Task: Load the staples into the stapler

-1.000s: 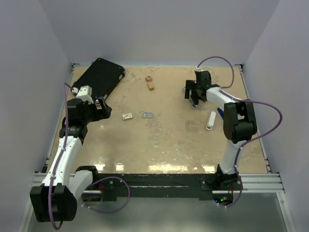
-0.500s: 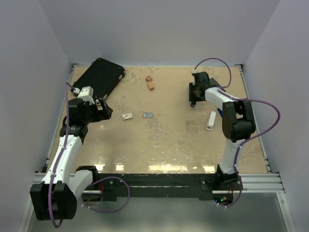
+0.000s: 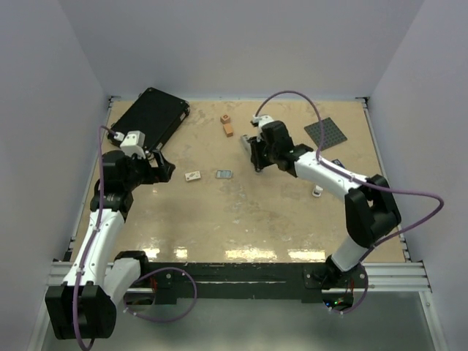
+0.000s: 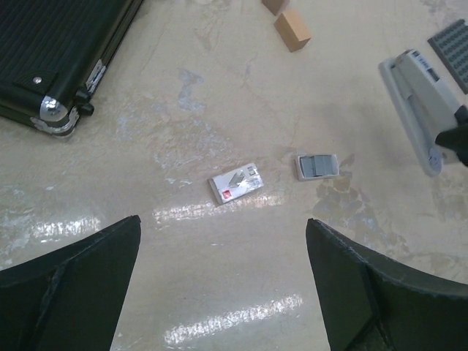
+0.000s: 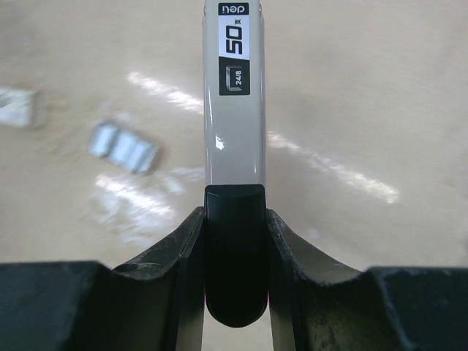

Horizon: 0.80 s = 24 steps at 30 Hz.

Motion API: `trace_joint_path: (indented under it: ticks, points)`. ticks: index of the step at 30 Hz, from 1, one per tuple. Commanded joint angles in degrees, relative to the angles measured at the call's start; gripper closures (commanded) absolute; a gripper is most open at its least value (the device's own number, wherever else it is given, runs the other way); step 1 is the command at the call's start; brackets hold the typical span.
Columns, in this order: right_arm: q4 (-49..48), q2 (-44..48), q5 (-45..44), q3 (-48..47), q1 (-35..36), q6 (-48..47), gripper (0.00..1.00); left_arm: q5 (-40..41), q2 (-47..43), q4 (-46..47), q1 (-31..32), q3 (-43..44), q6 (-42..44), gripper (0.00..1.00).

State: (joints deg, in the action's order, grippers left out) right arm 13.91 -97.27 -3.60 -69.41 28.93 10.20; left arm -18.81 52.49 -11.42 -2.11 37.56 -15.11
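Observation:
The stapler [image 5: 234, 110], slim and silver-white with a black rear end and a "50" label, is clamped at that rear end in my right gripper [image 5: 234, 212]. It juts forward above the table. From the top view, the right gripper [image 3: 256, 155] holds the stapler [image 3: 245, 142] just right of centre. The staples [image 3: 224, 174] are a small grey block lying flat on the table, also visible as the staples [image 4: 316, 166] and the staples [image 5: 124, 148]. My left gripper [image 4: 223, 223] hovers wide open and empty near the table's left side, short of the staples.
A small white box with a red mark [image 4: 236, 183] lies left of the staples. A black case [image 3: 151, 117] fills the back left corner. Two wooden blocks [image 3: 227, 126] sit at the back centre. A grey studded plate [image 3: 329, 133] lies at the back right.
My right gripper shut on the stapler at the back right and carried it left toward the centre, uncovering the grey plate. The left arm barely moved.

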Motion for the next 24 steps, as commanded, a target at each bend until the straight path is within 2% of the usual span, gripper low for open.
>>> trace_joint_path:
  ticks: [1,8,12,17,19,21,24]
  points:
    - [-8.1,7.7,7.5,5.1,8.3,-2.4,1.0,-2.9,-2.8,4.1,1.6,-0.3,3.2,0.0]
    - [-13.0,10.3,12.7,12.4,21.2,-8.1,1.0,1.3,-9.7,3.9,10.6,-1.0,7.7,0.0]
    - [-15.0,7.6,17.6,13.9,24.8,-9.9,1.0,-0.5,-13.2,2.8,11.2,-2.1,9.6,0.0]
    - [-15.6,3.9,17.7,13.2,28.3,-14.8,1.0,-3.7,-15.9,2.6,11.2,-3.2,10.4,0.0]
    - [-15.7,2.2,17.6,12.8,29.3,-15.6,0.97,-4.7,-16.4,3.0,11.2,-3.5,11.1,0.0]
    - [-15.7,1.4,17.3,12.7,29.6,-16.3,0.89,-7.2,-16.9,3.9,11.2,-4.5,12.3,0.0]
    - [-15.6,0.9,16.1,13.0,29.6,-16.3,0.77,-6.5,-17.2,4.6,11.5,-5.6,12.7,0.0]
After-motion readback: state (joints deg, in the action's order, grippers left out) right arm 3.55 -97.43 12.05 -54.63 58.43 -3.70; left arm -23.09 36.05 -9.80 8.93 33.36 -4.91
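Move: My right hand already holds the stapler by its black end. The bare spot for it is about 21 cm back, 20 cm left and 9 cm below this hand, with the staple tray level with this hand and 16 cm left, and the white box cover 28 cm left and 1 cm back. From my open left hand, the stapler is roughly 35 cm right, 13 cm ahead and somewhat lower; the cover sits 8 cm ahead, 9 cm right. Keeping my right fingers shut on the stapler, I sweep it back about 21 cm and left 15 cm to the near side of the staple tray, rising slightly at first and then sinking to table level, while turning some 50 degrees counter-clockwise. My left hand, still wide open, shifts right, back and up towards the stapler's new place, its fingers tipping upward and swinging clockwise. ##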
